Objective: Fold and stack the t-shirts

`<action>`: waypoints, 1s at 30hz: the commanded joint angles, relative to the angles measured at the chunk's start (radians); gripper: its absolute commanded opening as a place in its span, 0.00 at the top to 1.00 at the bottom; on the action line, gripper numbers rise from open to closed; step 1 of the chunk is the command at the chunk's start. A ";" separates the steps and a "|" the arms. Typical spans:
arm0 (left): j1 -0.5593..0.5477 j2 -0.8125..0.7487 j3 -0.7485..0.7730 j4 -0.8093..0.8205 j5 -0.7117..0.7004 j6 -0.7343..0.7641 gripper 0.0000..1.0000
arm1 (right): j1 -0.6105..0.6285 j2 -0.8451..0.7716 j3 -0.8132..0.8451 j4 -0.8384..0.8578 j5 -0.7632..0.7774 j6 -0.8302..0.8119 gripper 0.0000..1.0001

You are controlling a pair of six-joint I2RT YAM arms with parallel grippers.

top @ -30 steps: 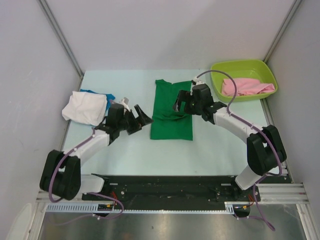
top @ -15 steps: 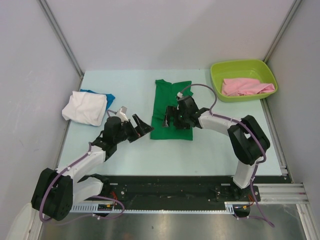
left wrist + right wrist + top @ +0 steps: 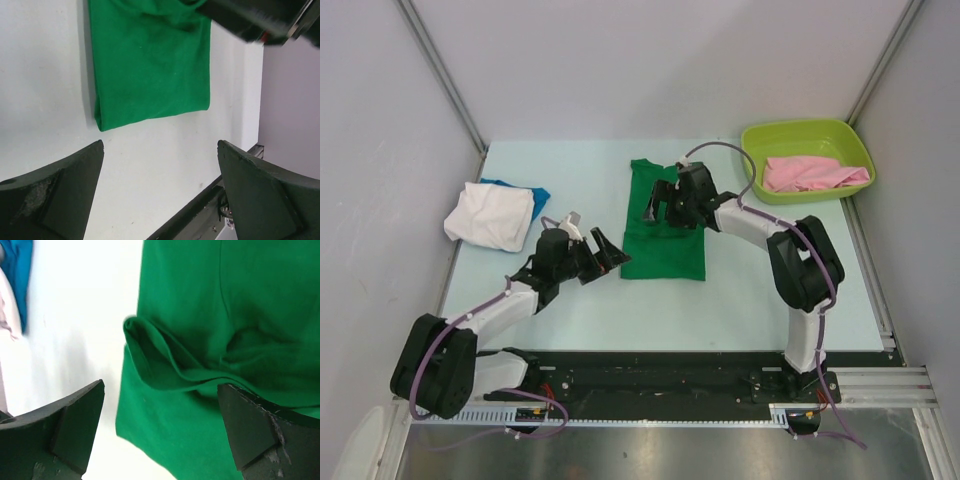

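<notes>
A bright green t-shirt (image 3: 665, 240) lies as a long folded strip in the middle of the table, with a raised crease (image 3: 165, 360) across it. My right gripper (image 3: 658, 207) hovers open over its far half, nothing between the fingers (image 3: 161, 387). My left gripper (image 3: 604, 253) stands open just left of the shirt's near left corner (image 3: 150, 65), over bare table (image 3: 160, 147). A white t-shirt (image 3: 490, 215) lies folded on a blue one (image 3: 528, 190) at the left. A pink t-shirt (image 3: 810, 173) rests in the tub.
The lime-green plastic tub (image 3: 760, 140) stands at the far right corner. Grey walls close in the table on the left, back and right. A black rail (image 3: 660, 375) with the arm bases runs along the near edge.
My right gripper swept left and down over the green shirt, then back up toward its far half. My left gripper slid toward the shirt's near left corner. Both stayed open.
</notes>
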 commanded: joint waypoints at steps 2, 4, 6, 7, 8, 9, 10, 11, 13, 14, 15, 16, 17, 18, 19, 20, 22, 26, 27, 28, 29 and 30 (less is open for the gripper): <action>-0.001 0.042 0.042 0.067 0.020 0.026 0.00 | -0.034 0.101 0.160 -0.016 -0.007 -0.027 0.00; -0.001 0.052 0.042 0.073 0.023 0.026 0.00 | -0.048 0.146 0.189 -0.005 -0.005 -0.028 0.00; -0.001 0.056 0.041 0.070 0.023 0.026 0.00 | -0.054 0.176 0.215 0.018 0.001 -0.030 0.00; -0.001 0.054 0.041 0.069 0.023 0.028 0.00 | -0.061 0.183 0.221 0.042 0.003 -0.028 0.00; -0.001 0.052 0.041 0.062 0.020 0.028 0.00 | -0.064 0.183 0.217 0.058 0.009 -0.027 0.01; -0.002 0.048 0.038 0.064 0.023 0.029 0.00 | -0.067 0.176 0.208 0.070 0.041 -0.028 0.00; -0.001 0.037 0.036 0.058 0.025 0.031 0.01 | -0.073 0.142 0.194 0.090 0.070 -0.033 0.00; -0.001 0.028 0.035 0.052 0.028 0.036 0.00 | -0.076 0.112 0.178 0.094 0.111 -0.039 0.00; -0.001 0.008 0.030 0.015 0.022 0.045 0.00 | -0.082 -0.013 0.090 0.098 0.289 -0.072 0.00; -0.001 -0.018 0.024 0.003 0.015 0.049 0.00 | -0.087 -0.062 0.054 0.088 0.356 -0.088 0.00; -0.001 -0.032 0.013 -0.008 0.015 0.052 0.00 | -0.088 -0.104 0.004 0.075 0.480 -0.105 0.00; -0.001 -0.043 0.007 -0.034 0.011 0.055 0.00 | -0.090 -0.141 -0.019 0.029 0.545 -0.126 0.00; -0.002 -0.062 -0.004 -0.042 0.003 0.057 0.00 | -0.090 -0.214 -0.038 -0.003 0.606 -0.132 0.00; -0.002 -0.072 -0.022 -0.049 0.005 0.056 0.00 | -0.090 -0.244 -0.056 -0.031 0.716 -0.138 0.00; -0.002 -0.079 -0.034 -0.056 0.008 0.055 0.00 | -0.088 -0.279 -0.105 -0.086 0.763 -0.136 0.00; -0.004 -0.098 -0.047 -0.054 0.011 0.057 0.00 | -0.096 -0.335 -0.131 -0.108 0.791 -0.129 0.00; -0.007 -0.112 -0.079 -0.076 -0.003 0.060 0.00 | -0.105 -0.397 -0.211 -0.166 0.799 -0.119 0.00; -0.018 -0.101 -0.103 -0.126 -0.027 0.072 0.00 | -0.146 -0.546 -0.353 -0.225 0.588 -0.051 0.00; -0.022 -0.090 -0.113 -0.123 -0.029 0.074 0.00 | -0.151 -0.569 -0.383 -0.222 0.554 -0.045 0.00; -0.024 -0.084 -0.117 -0.116 -0.032 0.075 0.00 | -0.151 -0.598 -0.413 -0.220 0.528 -0.036 0.01; -0.027 -0.079 -0.122 -0.109 -0.035 0.074 0.01 | -0.147 -0.624 -0.461 -0.217 0.477 -0.030 0.00; -0.025 -0.073 -0.128 -0.087 -0.035 0.072 0.00 | -0.140 -0.682 -0.486 -0.211 0.458 -0.030 0.00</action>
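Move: The green t-shirt's middle lies about 7 cm ahead of the right hand, 2 cm to its right and 5 cm below; its loose cross-fold is only some 2 cm ahead and 2 cm right. The green bin with the pink shirt stands about 36 cm right and 24 cm ahead of the right hand. From the left hand the green shirt's middle is roughly 20 cm ahead, 11 cm right and 7 cm below. With its fingers wide open, the right hand first goes on forward about 6.5 cm along the green shirt while sinking some 2 cm, brushing the loose cross-fold forward and flat, then swings off past the shirt's right edge, some 20 cm to the right, rising about 10 cm and drawing back about 10 cm while the wrist turns clockwise some 30 degrees. The left hand, also wide open, dips a centimetre and hovers by the near-left corner before backing away from the shirt about 4 cm and ending some 4 cm lower, holding nothing. ##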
